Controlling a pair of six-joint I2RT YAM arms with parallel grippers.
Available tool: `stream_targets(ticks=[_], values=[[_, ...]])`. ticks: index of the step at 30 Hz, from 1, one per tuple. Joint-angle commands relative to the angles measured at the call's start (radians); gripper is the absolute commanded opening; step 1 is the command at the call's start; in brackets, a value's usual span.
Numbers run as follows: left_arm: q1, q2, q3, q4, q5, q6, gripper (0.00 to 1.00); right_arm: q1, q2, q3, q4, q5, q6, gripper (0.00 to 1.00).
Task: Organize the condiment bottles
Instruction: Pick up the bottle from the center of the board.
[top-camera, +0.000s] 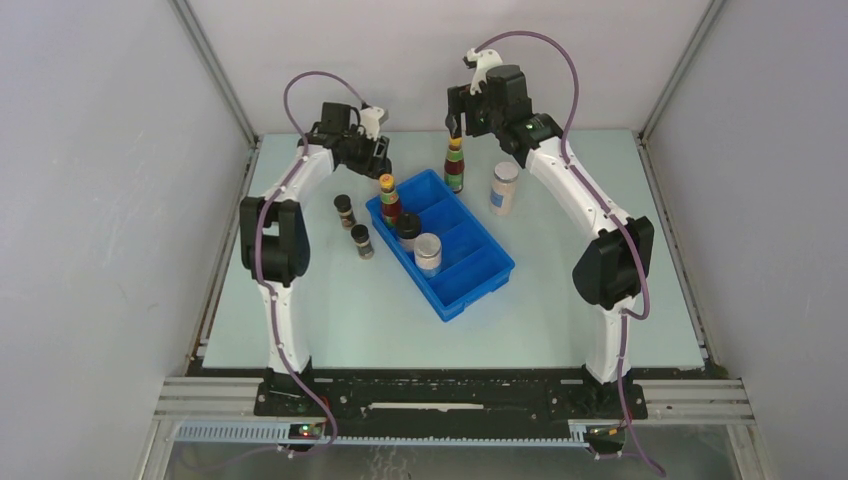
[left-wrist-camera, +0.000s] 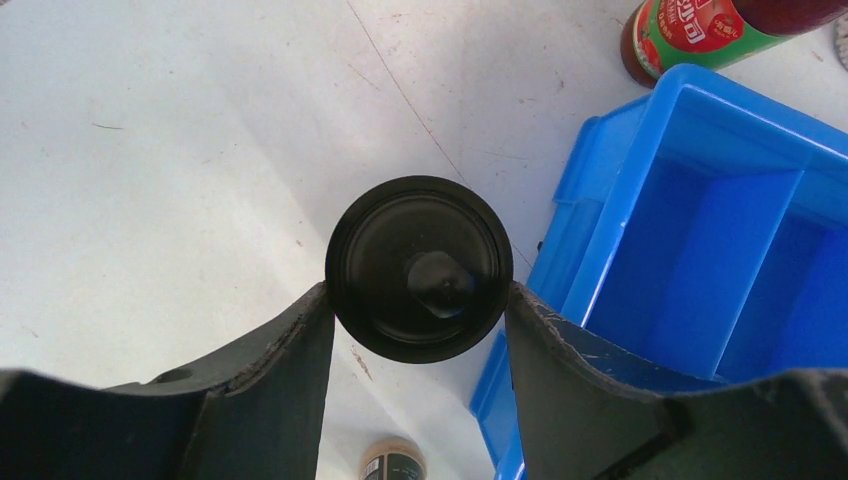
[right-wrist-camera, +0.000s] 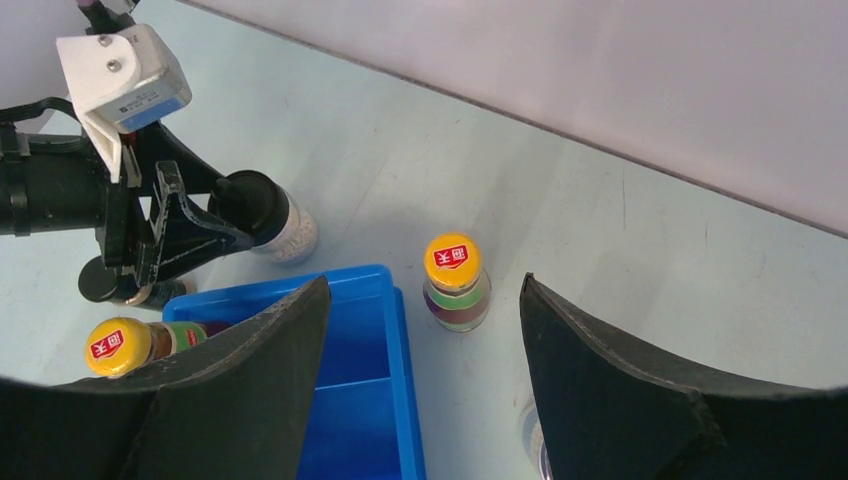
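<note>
My left gripper (left-wrist-camera: 418, 290) is shut on a black-lidded spice jar (left-wrist-camera: 418, 255), its fingertips pressed against both sides of the lid. The same jar (right-wrist-camera: 268, 212) shows pale contents in the right wrist view, just beyond the far left corner of the blue tray (top-camera: 478, 280). My right gripper (right-wrist-camera: 423, 281) stands open and empty, above a tall dark-red bottle (right-wrist-camera: 455, 285) with a yellow cap that stands upright on the table beside the tray. Inside the tray stand another tall bottle (top-camera: 389, 198), a black-lidded jar (top-camera: 408, 228) and a pale-capped jar (top-camera: 428, 252).
Two black-lidded jars (top-camera: 344, 210) (top-camera: 362, 241) stand on the table left of the tray. A white-capped jar (top-camera: 504, 188) stands right of the tray's far end. The tray's near compartment holds nothing. Walls close in the table on three sides.
</note>
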Motion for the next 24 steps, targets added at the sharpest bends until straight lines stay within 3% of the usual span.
stream_targets(ticks=[1,24], values=[[-0.004,-0.107,-0.018,0.063,-0.023,-0.024,0.0,0.0,-0.052,-0.014,0.04,-0.003,0.005,0.78],[-0.009,-0.23,-0.026,0.086,-0.108,-0.062,0.0,-0.015,-0.139,-0.122,0.085,-0.011,0.032,0.78]])
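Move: Around the cap of the black-lidded bottle, the left fingers are already shut; the blue tray's middle lies roughly 17 cm back and 15 cm right of that hand, about 9 cm lower. The red sauce bottle in the tray is some 9 cm back and 4 cm right; the nearer spice shaker stands 11 cm back, 6 cm left, and the black-lidded jar in the tray 17 cm back, 8 cm right. From the idle right hand the tray's middle is about 16 cm back, 5 cm left and far below. Lifting nearly straight up by about 6.5 cm, the left hand carries the black-lidded bottle off the table, gathering speed after a slow start and easing only a little to the left. The fingers keep their hold on the cap while the wrist tips up by some 5 to 10 degrees and swings slightly counter-clockwise. ##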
